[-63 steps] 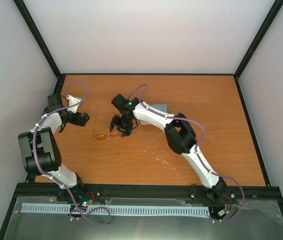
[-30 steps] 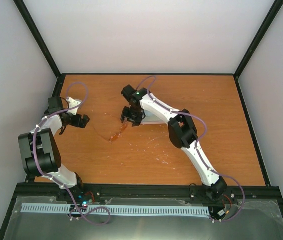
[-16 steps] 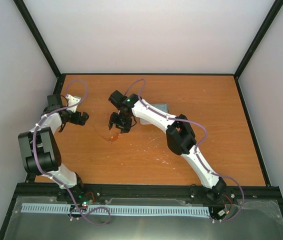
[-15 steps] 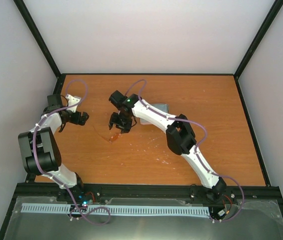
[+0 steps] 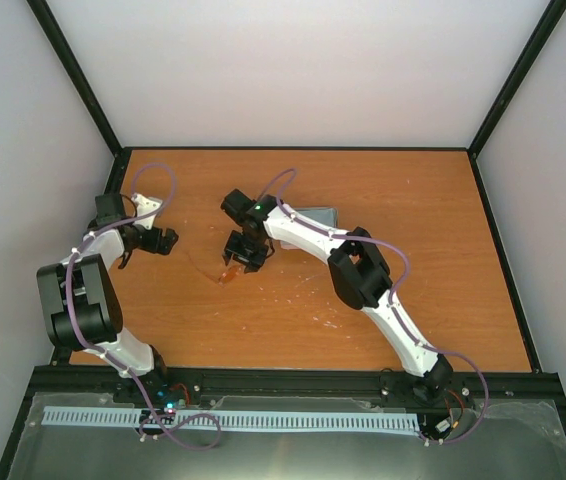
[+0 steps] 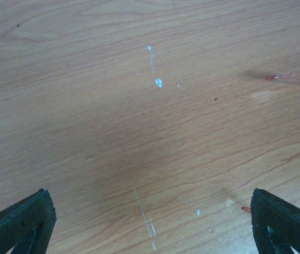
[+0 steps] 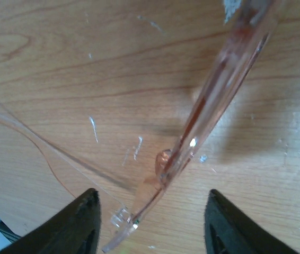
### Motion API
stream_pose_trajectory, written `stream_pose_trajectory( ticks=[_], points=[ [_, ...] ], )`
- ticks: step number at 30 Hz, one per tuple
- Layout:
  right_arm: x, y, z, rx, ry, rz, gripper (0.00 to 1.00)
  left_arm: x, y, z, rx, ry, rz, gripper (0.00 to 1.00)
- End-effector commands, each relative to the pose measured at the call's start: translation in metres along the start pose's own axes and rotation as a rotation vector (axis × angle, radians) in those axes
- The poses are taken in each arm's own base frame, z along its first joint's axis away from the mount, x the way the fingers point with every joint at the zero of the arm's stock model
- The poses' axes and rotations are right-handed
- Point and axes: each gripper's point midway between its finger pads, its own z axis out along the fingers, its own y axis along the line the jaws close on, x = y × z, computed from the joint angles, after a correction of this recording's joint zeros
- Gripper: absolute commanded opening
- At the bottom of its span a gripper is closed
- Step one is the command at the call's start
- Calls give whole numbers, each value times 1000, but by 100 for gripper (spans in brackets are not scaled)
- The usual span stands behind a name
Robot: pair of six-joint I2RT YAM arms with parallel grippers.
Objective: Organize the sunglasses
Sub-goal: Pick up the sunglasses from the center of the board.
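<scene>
The sunglasses point(image 5: 228, 272) are thin, translucent amber and lie on the wooden table left of centre. In the right wrist view their front frame point(image 7: 208, 111) runs on a slant from the top right down between my fingers, and one slim arm point(image 7: 44, 145) trails off to the left. My right gripper point(image 5: 243, 252) point(image 7: 150, 233) hovers low over them, open, with a gap on each side of the frame. My left gripper point(image 5: 163, 240) point(image 6: 152, 227) stands wide open over bare wood farther left. An amber tip of the glasses point(image 6: 293, 80) shows at the right edge of the left wrist view.
A flat grey-blue thing point(image 5: 315, 214) lies behind the right arm, partly hidden by it. Black frame rails point(image 5: 293, 149) edge the table, with white walls behind. White scuffs point(image 5: 288, 295) mark the wood.
A second ago my right gripper was farther back near the grey-blue thing; it has come forward and left over the sunglasses. The left arm has barely moved.
</scene>
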Motion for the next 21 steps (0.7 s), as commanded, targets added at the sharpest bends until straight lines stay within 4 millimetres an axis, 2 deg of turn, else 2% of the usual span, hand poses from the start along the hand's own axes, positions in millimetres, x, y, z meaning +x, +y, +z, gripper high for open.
stream_pose_trajectory(
  ticks=[1, 3, 8, 13, 18, 21],
  points=[
    [-14, -1, 10, 14, -45, 29, 47, -12, 6, -10, -27, -53, 13, 99],
    [-16, -3, 13, 20, -51, 29, 43, -10, 7, -9, -27, -52, 9, 100],
    [-18, -1, 15, 23, -51, 31, 41, -8, 8, -7, -28, -49, 5, 99],
    [-24, -6, 15, 46, -74, 17, 17, -7, 6, -5, -20, -45, 1, 100],
    [-32, -8, 6, 59, -104, -1, 4, -8, 3, -6, 2, -49, -8, 99],
    [-37, -6, -5, 60, -124, -34, 3, -16, -10, -13, 60, -87, -6, 100]
  ],
)
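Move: The sunglasses lie just under the half-open right gripper, their middle about 3 cm to its left, 1 cm back and 3 cm lower, with part of the clear frame already showing between the fingers. The open glasses case stands some 17 cm to the right of the right hand and 9 cm ahead. From the left hand the sunglasses are about 15 cm to the right, 7 cm back and 6 cm below. Lower the right gripper about 2 cm onto the sunglasses, easing slightly forward as the fingers keep closing, and pinch the clear frame between the fingertips. With the fingers nearly shut, carry on forward, about 2 cm in all, and start to rise by under 1 cm, keeping the hand's attitude almost unchanged. ##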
